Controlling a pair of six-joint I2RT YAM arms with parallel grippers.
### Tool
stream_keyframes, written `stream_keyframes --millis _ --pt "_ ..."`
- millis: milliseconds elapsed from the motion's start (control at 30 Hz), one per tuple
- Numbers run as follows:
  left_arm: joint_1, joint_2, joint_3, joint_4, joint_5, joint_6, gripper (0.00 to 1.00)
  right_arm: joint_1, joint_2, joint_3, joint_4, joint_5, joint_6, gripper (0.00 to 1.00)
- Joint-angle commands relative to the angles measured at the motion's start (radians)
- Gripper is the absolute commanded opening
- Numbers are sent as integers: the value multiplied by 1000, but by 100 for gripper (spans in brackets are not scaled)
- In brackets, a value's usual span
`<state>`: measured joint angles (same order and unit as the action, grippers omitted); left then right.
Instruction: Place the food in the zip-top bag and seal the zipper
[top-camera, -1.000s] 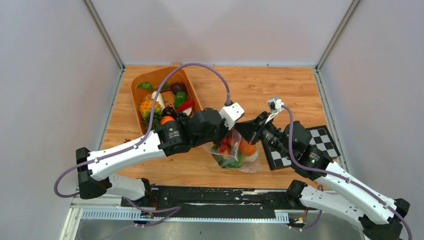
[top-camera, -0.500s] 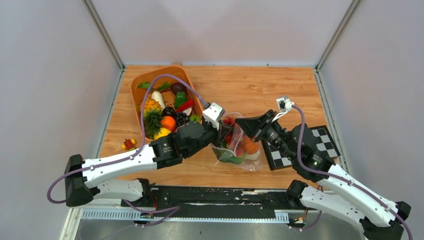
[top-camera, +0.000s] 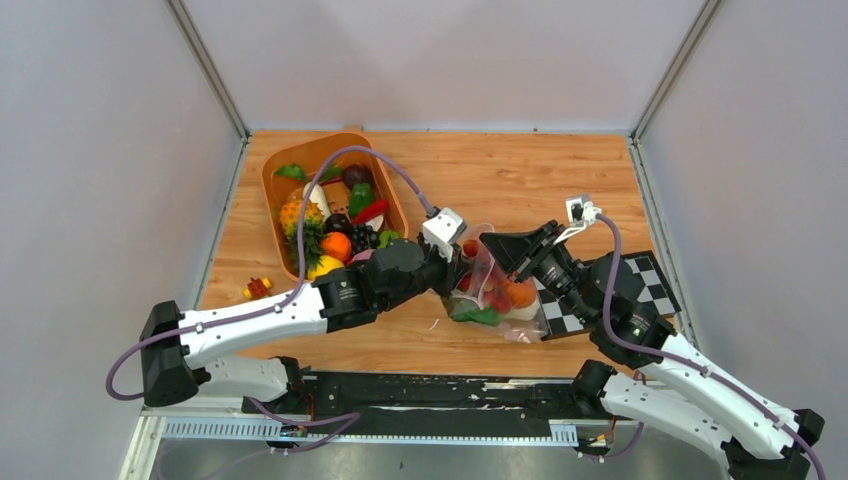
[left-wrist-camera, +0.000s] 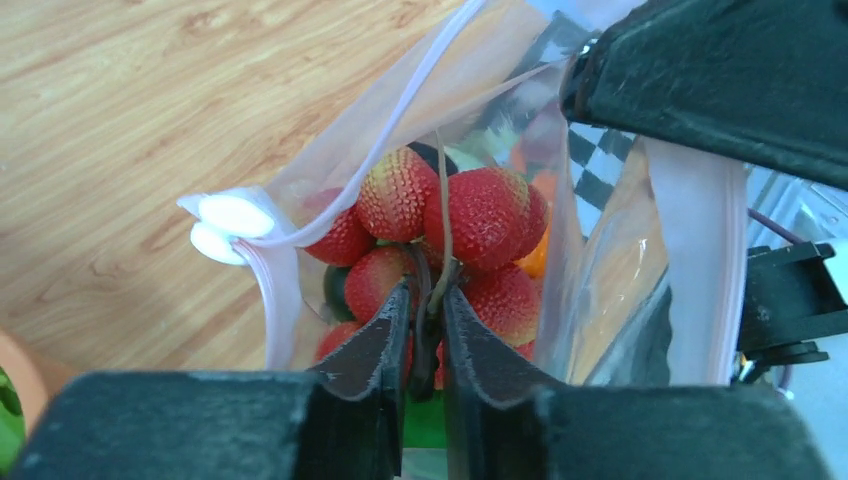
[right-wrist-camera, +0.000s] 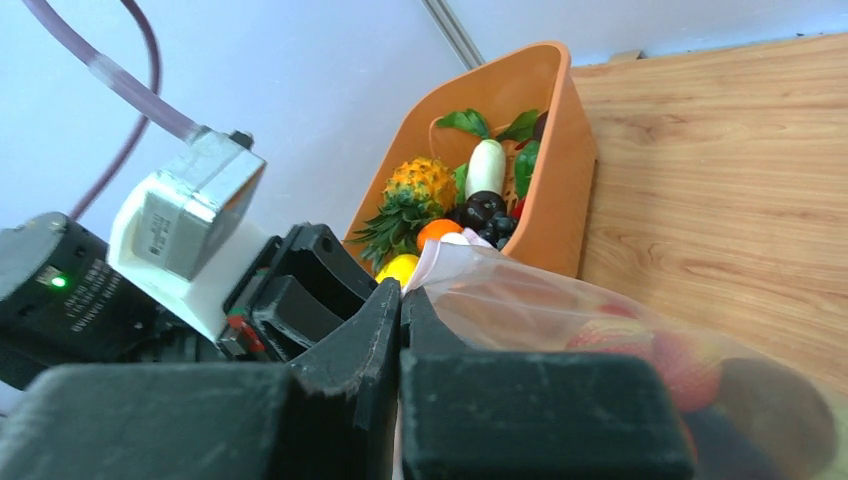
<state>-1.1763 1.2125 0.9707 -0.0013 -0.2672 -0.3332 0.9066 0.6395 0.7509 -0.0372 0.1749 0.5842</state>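
Observation:
The zip-top bag (top-camera: 505, 305) stands mid-table with its mouth open, holding green, red and orange food. My right gripper (right-wrist-camera: 402, 290) is shut on the mouth's edge and holds it up. The pinkish zipper (left-wrist-camera: 700, 260) runs along the mouth with its two sides apart. My left gripper (left-wrist-camera: 427, 290) reaches into the mouth from the left. Its jaws stand a narrow slit apart, with the stems of a bunch of strawberries (left-wrist-camera: 480, 215) lying between the fingers. The berries rest on the food inside the bag (left-wrist-camera: 610, 260).
The orange tub (top-camera: 275, 215) at the back left holds several more toy fruits and vegetables, also seen behind the bag (right-wrist-camera: 560, 180). A checkered board (top-camera: 645, 275) lies right of the bag, under my right arm. A small red-and-yellow toy (top-camera: 257, 288) lies on the wood at the left.
My left gripper pulled back toward the tub, then came right again into the bag's mouth with the strawberries. The bag and my right gripper have shifted a little to the right.

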Motion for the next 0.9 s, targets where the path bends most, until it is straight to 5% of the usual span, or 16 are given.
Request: stream_keyframes --millis 0,200,433,600,867 --pt "5 -36 132 -133 17 79 37 2 -26 24 78 44 10 0" --pt "6 -78 204 -191 43 137 79 2 -32 -1 57 80 4 0" --pt "6 -130 246 -262 55 186 88 3 -27 -16 44 94 -4 0" --pt "13 -194 232 -290 -77 236 94 3 -33 -20 41 104 -14 0" --pt "313 -223 156 -351 -50 188 100 3 -49 -16 -1 133 -48 0"
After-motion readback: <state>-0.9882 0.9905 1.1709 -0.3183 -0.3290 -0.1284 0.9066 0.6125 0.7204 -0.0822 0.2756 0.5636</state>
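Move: The bunch of red strawberries, already inside the bag, is at the left fingertips, its middle about 4 cm right and 4 cm below, level fore and aft. The orange in the bag sits some 12 cm right, 4 cm back and 8 cm lower. The open crate's middle is roughly 27 cm left, 15 cm ahead and 18 cm below that hand. From the right hand, the strawberries hang about 12 cm straight below. Up out of the bag mouth first, about 9 cm, the left hand lets go of the strawberries' stem and spreads its fingers fully. It then swings left some 10 cm, finally forward too, towards the crate, tips lifting slightly. The right hand keeps its pinch on the bag rim, sinking about 2 cm and easing slightly right. ##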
